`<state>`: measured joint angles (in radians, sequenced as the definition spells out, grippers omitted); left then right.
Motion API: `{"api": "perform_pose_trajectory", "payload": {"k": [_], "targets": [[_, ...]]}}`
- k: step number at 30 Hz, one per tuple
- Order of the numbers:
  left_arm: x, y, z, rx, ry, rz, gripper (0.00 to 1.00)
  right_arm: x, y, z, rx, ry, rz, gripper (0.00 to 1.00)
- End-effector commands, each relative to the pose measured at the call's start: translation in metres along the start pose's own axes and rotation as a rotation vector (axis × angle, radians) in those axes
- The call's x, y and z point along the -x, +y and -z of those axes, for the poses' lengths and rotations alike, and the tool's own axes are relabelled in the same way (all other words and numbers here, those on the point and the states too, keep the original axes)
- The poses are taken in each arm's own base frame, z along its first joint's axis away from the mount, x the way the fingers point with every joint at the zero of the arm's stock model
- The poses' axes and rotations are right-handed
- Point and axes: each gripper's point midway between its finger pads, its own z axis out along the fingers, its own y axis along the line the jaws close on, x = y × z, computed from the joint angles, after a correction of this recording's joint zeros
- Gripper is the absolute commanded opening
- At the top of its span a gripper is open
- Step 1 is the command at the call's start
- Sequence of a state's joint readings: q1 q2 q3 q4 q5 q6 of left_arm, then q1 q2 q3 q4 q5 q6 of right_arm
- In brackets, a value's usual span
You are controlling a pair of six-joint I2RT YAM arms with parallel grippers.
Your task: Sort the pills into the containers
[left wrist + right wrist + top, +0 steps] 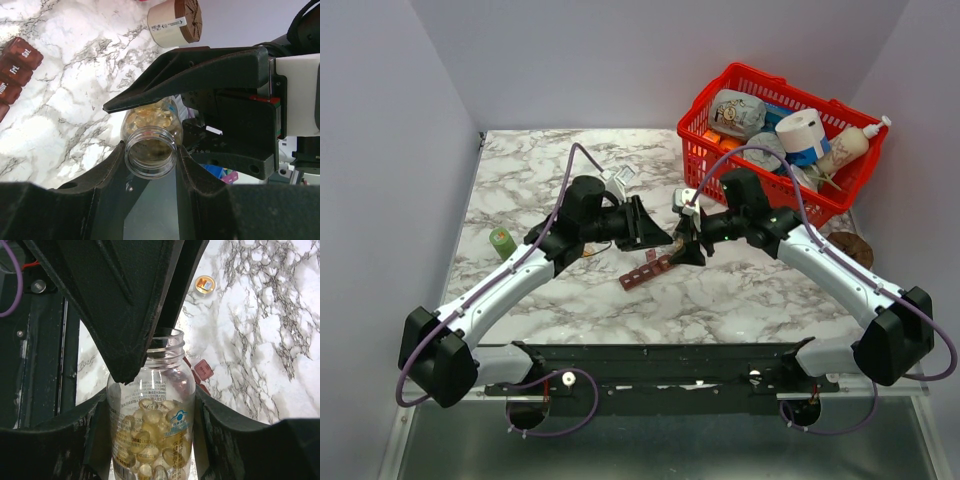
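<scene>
A clear bottle with no cap on its mouth hangs between both grippers above the marble. Yellow-tan pills fill its lower part. My left gripper is opening at the bottle's neck, just behind the open mouth. My right gripper is shut on the bottle's body, a finger pressed against each side. In the top view the left gripper and right gripper meet at mid-table, just above the dark red containers strip. One of its labelled lids stands open.
A green round cap lies on the table's left side. At the back right stands a red mesh basket full of items. A white cylinder with a brown end lies near it.
</scene>
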<state>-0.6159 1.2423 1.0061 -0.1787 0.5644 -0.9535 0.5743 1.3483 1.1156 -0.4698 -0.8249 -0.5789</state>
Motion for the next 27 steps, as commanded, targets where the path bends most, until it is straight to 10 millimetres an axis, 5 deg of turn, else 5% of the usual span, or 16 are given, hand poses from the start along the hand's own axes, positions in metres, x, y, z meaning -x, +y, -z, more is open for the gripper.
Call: {"api": "perform_pose_trajectory", "payload": {"k": [1, 4, 11, 12, 17, 19, 20, 21, 22, 23, 24, 27], "targets": [[0.016, -0.028, 0.020, -0.129, -0.058, -0.011, 0.45, 0.017, -0.001, 0.008, 0.003, -0.057, 0.007, 0.17], [0.030, -0.039, 0.040, -0.149, -0.124, -0.066, 0.75, 0.030, -0.004, 0.020, 0.017, -0.112, -0.018, 0.16], [0.061, -0.045, 0.085, -0.099, -0.243, -0.182, 0.97, 0.075, -0.004, 0.046, 0.049, -0.229, 0.007, 0.14], [0.067, -0.054, 0.096, -0.093, -0.278, -0.235, 0.99, 0.083, -0.002, 0.052, 0.073, -0.260, 0.010, 0.14], [0.089, -0.037, 0.132, 0.151, -0.438, -0.465, 0.99, 0.144, 0.016, 0.107, 0.248, -0.424, -0.021, 0.14], [0.089, -0.035, 0.144, 0.185, -0.490, -0.510, 0.99, 0.170, 0.020, 0.126, 0.262, -0.477, 0.134, 0.13], [0.093, -0.029, 0.149, 0.225, -0.523, -0.530, 0.99, 0.175, 0.029, 0.131, 0.310, -0.458, -0.008, 0.14], [0.090, -0.024, 0.152, 0.236, -0.536, -0.538, 0.99, 0.193, 0.030, 0.140, 0.264, -0.503, 0.190, 0.14], [0.091, -0.022, 0.154, 0.247, -0.555, -0.545, 0.99, 0.201, 0.033, 0.145, 0.249, -0.532, 0.204, 0.14], [0.092, -0.020, 0.157, 0.258, -0.569, -0.550, 0.99, 0.208, 0.043, 0.153, 0.286, -0.541, 0.042, 0.14], [0.089, -0.015, 0.157, 0.263, -0.575, -0.545, 0.99, 0.234, 0.040, 0.165, 0.256, -0.635, 0.182, 0.13], [0.087, -0.017, 0.157, 0.235, -0.594, -0.541, 0.99, 0.265, 0.047, 0.185, 0.331, -0.724, 0.070, 0.14]]}}
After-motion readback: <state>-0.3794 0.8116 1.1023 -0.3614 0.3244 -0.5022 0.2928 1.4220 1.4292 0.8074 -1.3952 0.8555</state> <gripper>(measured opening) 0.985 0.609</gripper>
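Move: The open pill jar is already in both grippers: its mouth between the left fingertips, its middle about 3 cm to that hand's right and 4 cm below. The right hand grips the body, right at its hand point. From the left hand, the brown pill box lies roughly 6 cm ahead, 2 cm left and 14 cm below; the round lid holding pills lies some 8 cm ahead, 18 cm left and 16 cm below. The jar stays pinched in the right gripper, which lifts it away from the pill box about 26 cm, slowly at first and then fast, tipping its fingers up some 35 degrees to nearly level. The left fingers open wide, let go of the mouth and retreat left and up, about 13 cm each way, swinging to point forward-right. ##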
